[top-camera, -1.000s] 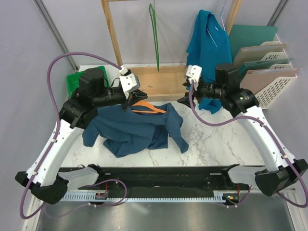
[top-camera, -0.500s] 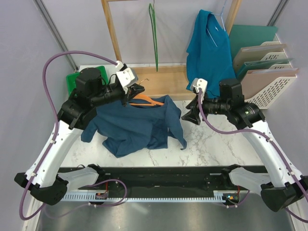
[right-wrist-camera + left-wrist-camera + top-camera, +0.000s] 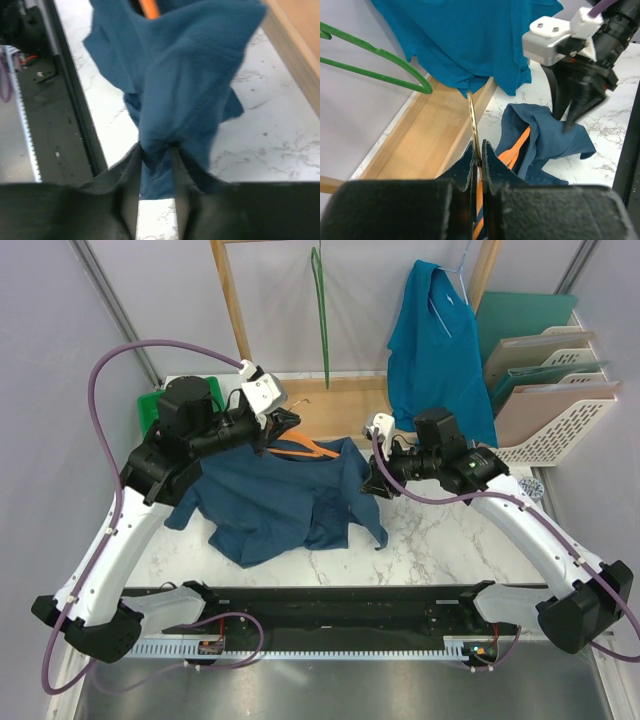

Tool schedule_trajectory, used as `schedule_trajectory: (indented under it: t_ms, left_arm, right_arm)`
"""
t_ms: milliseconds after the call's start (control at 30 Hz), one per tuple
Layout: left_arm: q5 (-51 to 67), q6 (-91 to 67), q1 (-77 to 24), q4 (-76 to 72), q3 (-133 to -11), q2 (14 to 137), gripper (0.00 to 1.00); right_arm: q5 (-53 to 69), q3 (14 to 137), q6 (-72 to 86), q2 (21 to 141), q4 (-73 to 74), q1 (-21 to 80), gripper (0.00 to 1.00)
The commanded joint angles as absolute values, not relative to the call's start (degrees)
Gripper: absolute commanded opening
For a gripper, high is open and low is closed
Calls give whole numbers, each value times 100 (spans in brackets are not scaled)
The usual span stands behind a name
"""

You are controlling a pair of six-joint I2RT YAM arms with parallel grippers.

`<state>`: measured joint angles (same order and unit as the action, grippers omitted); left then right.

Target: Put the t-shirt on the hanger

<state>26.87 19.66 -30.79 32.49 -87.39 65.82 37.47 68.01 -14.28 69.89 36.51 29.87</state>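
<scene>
The navy t-shirt (image 3: 280, 502) lies crumpled on the marble table, its collar end raised over the orange hanger (image 3: 305, 450). My left gripper (image 3: 284, 424) is shut on the hanger's thin metal hook (image 3: 474, 120), and in the left wrist view the orange hanger (image 3: 517, 146) runs down into the t-shirt (image 3: 547, 135). My right gripper (image 3: 372, 480) is at the shirt's right edge. In the right wrist view its fingers (image 3: 156, 147) press both sides of a bunched fold of the t-shirt (image 3: 190, 75). The hanger (image 3: 149, 7) shows at the top of that view.
A wooden rack (image 3: 340, 405) stands behind the shirt, with a green hanger (image 3: 322, 310) and a teal shirt (image 3: 435, 330) hanging on it. A file organiser (image 3: 555, 410) is at the back right, a green item (image 3: 150, 405) at the back left. A black rail (image 3: 340, 605) runs along the near edge.
My right gripper moved down and toward the near side, to the shirt's right edge, and its jaws narrowed onto a fold of cloth. The left gripper shifted slightly back with the hanger, lifting the collar.
</scene>
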Motion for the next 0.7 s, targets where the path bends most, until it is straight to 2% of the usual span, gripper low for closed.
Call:
schedule_trajectory:
  t_ms: [0,133,233,433,667]
  left_arm:
    - [2681,1872,-3076,2961,-9018,6434,2]
    - [2873,2109,-3015,3216,-8886,6223,2]
    - [3469,2390,-2997,3427,-8631,5907,2]
    - [3551,2417,-2997,3358,-8499,5924,2]
    - [3779,2145,-3006,2673,-8122,5836,2]
  right_arm:
    - [2858,7004,-1529,7093,3480,2892,0]
    - [2601,7531,-2432,6873,3980,2471,0]
    - [2549,8198,-3416,6829,4472,2303,0]
    - [3154,9235,-4552,7207,5245,2259,0]
    - [3340,9343,-5703,7067,5616,2294,0]
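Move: The loose right edge of the dark blue t-shirt lies between the right hand's half-open fingers. From this hand, the orange hanger's end inside the shirt is about 9 cm left, 4 ahead and 6 higher; the wooden base is some 25 ahead, 9 left and 15 lower; the hanging teal shirt is roughly 24 ahead, 15 right and 5 higher. From the left hand, holding the hanger by its hook, that t-shirt edge is about 17 cm right, 5 back and 17 lower. Right fingers pinch the t-shirt edge, pull forward-right, then up about 10 cm; left draws the hanger back. ##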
